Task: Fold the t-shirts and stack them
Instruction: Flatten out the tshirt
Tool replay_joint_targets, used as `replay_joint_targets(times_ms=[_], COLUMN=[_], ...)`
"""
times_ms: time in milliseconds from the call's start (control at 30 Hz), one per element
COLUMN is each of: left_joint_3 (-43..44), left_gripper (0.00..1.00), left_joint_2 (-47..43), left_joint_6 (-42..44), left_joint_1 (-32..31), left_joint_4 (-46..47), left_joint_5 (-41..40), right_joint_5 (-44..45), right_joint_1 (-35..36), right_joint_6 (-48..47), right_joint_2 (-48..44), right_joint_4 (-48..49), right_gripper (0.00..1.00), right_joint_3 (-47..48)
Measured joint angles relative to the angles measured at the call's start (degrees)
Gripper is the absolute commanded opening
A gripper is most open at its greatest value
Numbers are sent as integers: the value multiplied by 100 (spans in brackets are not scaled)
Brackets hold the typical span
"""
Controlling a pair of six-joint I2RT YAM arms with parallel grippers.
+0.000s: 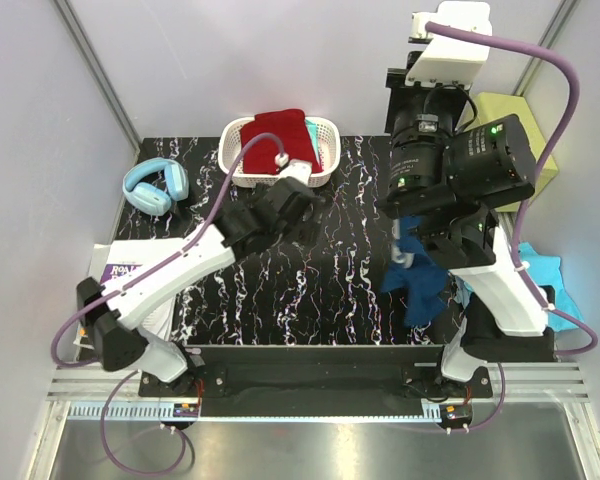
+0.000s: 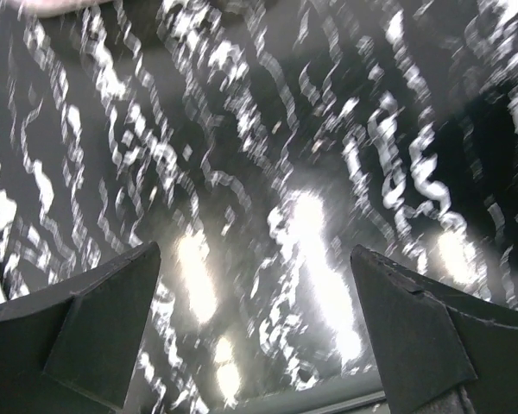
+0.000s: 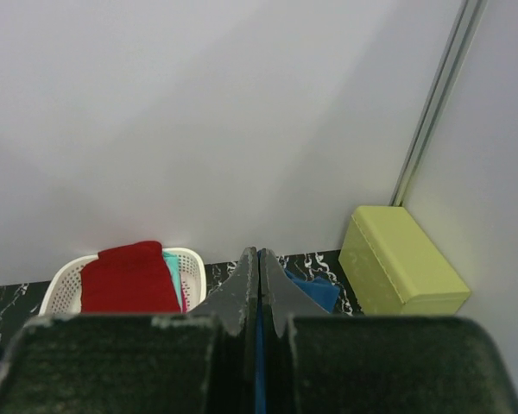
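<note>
A blue t-shirt (image 1: 412, 278) hangs crumpled over the right side of the table, held up by my right gripper (image 3: 259, 255). That gripper is shut, with a strip of the blue t-shirt (image 3: 318, 291) pinched between its fingers. In the top view its fingers are hidden under the raised right arm. A dark red t-shirt (image 1: 277, 136) lies folded in the white basket (image 1: 238, 168) on top of a turquoise one (image 1: 314, 141). My left gripper (image 1: 311, 208) hovers just in front of the basket over the black marbled table (image 2: 268, 155). Its jaws stand wide apart with nothing between them.
Blue headphones (image 1: 156, 187) and a printed booklet (image 1: 120, 272) lie at the table's left edge. A yellow-green box (image 1: 517, 122) stands at the back right. More turquoise cloth (image 1: 546, 276) lies by the right arm's base. Grey walls close in the back and sides.
</note>
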Motion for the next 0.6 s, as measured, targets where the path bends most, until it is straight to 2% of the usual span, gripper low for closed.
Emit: replay_joint_targets(times_ms=[233, 433, 600], left_joint_3=[1147, 1307, 1449], left_gripper=[99, 99, 99], left_joint_2=[1268, 1989, 2387], left_joint_6=[144, -39, -234], left_joint_1=[299, 922, 1147], left_joint_4=[289, 275, 286], left_joint_5=[485, 1071, 1532], right_joint_5=[190, 466, 625], right_joint_1=[223, 243, 243], right_joint_6=[-855, -1438, -1679], right_joint_2=[63, -214, -581], right_joint_4=[616, 1040, 1235], right_gripper=[0, 0, 0], right_joint_3=[337, 415, 367])
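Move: The t-shirt hangs from the shut right hand; its lower part is some 48 cm below that hand, about 7 cm back and 4 cm to its right. From the open, empty left hand that part is about 22 cm to the right, 10 cm back and 10 cm lower. The basket lies roughly 16 cm ahead of the left hand, 3 cm left; the yellow box about 19 cm ahead and 21 cm right of the right hand, far below. Still pinching the t-shirt, the right hand sweeps 9 cm right while the open left reaches forward and down. ##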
